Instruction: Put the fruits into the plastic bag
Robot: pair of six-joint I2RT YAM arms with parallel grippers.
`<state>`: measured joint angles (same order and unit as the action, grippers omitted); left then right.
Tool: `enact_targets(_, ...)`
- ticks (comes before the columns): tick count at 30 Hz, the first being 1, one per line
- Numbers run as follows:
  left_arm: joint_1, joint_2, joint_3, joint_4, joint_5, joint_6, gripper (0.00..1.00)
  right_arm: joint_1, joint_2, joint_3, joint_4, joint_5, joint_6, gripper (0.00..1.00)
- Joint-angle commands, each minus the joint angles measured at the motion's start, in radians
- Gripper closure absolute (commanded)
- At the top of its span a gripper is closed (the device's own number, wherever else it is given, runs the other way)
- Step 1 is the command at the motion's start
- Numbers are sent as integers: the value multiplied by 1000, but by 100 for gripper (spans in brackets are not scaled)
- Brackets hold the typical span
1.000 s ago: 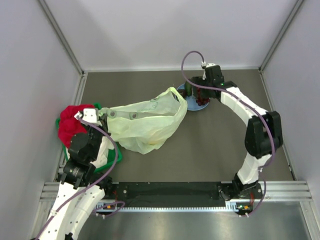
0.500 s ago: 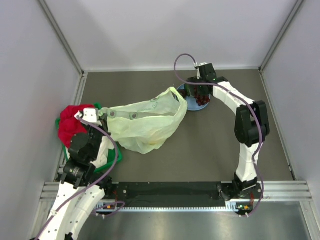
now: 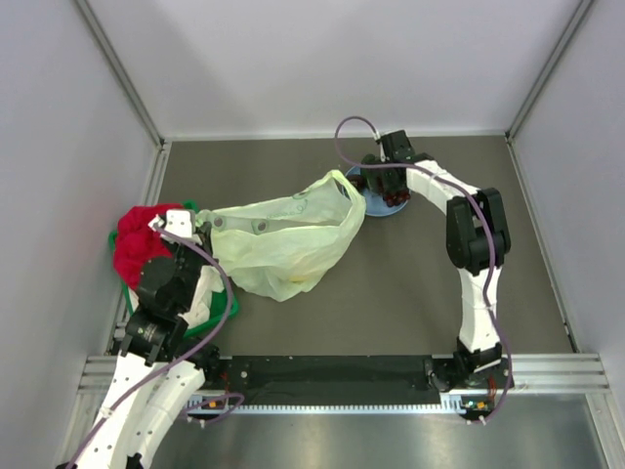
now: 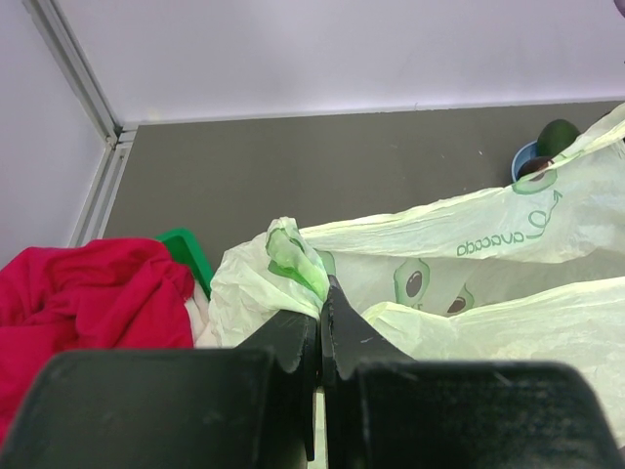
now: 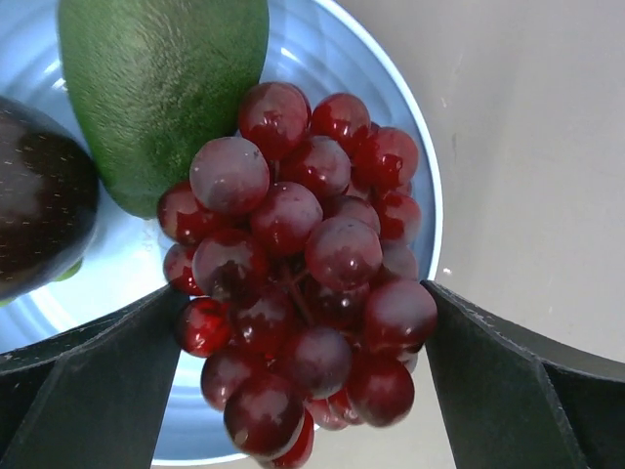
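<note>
The pale yellow-green plastic bag (image 3: 283, 239) lies left of centre, its mouth toward the right. My left gripper (image 4: 320, 293) is shut on the bag's bunched left handle (image 4: 293, 256). A dark red grape bunch (image 5: 303, 283), a green avocado-like fruit (image 5: 156, 88) and a dark fruit (image 5: 39, 225) lie on the blue plate (image 5: 422, 186). My right gripper (image 5: 301, 293) hangs over the plate (image 3: 374, 208), open, with one finger on each side of the grape bunch. From above, the gripper (image 3: 386, 186) partly hides the fruits. No citrus shows.
A red cloth (image 3: 137, 239) and white cloths fill a green basket (image 4: 186, 249) at the left wall, beside my left arm. The bag's right rim (image 3: 347, 200) reaches almost to the plate. Grey walls enclose the table at the back and on both sides.
The right wrist has shifted a little left over the plate and its elbow has swung toward the back. The left arm and the bag have stayed put.
</note>
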<state>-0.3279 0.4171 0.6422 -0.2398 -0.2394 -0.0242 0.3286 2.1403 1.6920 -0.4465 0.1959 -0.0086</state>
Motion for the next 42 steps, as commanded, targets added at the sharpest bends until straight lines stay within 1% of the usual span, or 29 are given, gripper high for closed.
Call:
enact_targets(1, 4, 8, -1, 51, 11, 1, 100, -11, 27, 69, 38, 25, -22, 1)
enact_targets(6, 4, 11, -1, 51, 9, 3, 100, -13, 58, 86, 43, 25, -27, 2)
enact_targets(12, 4, 14, 1, 50, 8, 4, 100, -13, 67, 89, 34, 36, -34, 11)
enact_targets(15, 4, 12, 1, 50, 8, 4, 100, -13, 61, 78, 31, 37, -34, 18)
enact_targets(16, 4, 12, 1, 50, 8, 4, 100, -13, 47, 57, 35, 39, -34, 22)
enact_targets(18, 4, 11, 1, 50, 8, 4, 100, -13, 30, 34, 55, 33, -34, 25)
enact_targets(21, 4, 11, 1, 48, 9, 4, 100, -13, -5, 3, 63, 33, -33, 32)
enact_targets(24, 4, 9, 1, 46, 11, 3, 100, -14, -40, -20, 69, 30, -27, 41)
enact_targets(33, 4, 3, 2, 48, 9, 3, 100, -14, -103, -57, 57, 40, 1, 45)
enact_targets(34, 4, 3, 2, 46, 11, 3, 100, -16, -106, -57, 51, 39, 1, 46)
enact_targets(35, 4, 0, 2, 46, 11, 3, 100, -19, -108, -57, 48, 34, 39, 48)
enact_targets(40, 4, -3, 2, 45, 11, 1, 100, -26, -140, -72, 45, 14, 61, 52)
enact_targets(41, 4, -4, 2, 48, 11, 1, 100, -25, -146, -74, 43, 16, 65, 53)
enact_targets(42, 4, -5, 2, 48, 11, 1, 100, -26, -154, -83, 43, 17, 67, 57)
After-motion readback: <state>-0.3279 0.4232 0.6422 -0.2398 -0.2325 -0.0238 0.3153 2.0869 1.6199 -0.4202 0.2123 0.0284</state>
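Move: Just below and ahead of the right hand, between its wide-open fingers, lies the bunch of grapes, roughly 2 cm farther out and 3 cm down. On the same plate, at about that height, the avocado sits some 7 cm ahead and 5 cm left of the hand, the purple fruit 3 cm ahead and 9 cm left. The bag's middle is around 24 cm left and 11 cm back. From the left hand the grapes lie about 28 cm ahead, 43 cm right and 25 cm below. Sinking a last 2 cm and easing about 1 cm forward with its fingers on either side of the grapes, the right hand closes from wide open to about half and pinches the bunch, grip effort rising. While still closing, it turns back and creeps up about 2 cm, drawing some 2 cm towards its base and slightly right. The left hand stays put, keeping its hold on the bag's edge. ##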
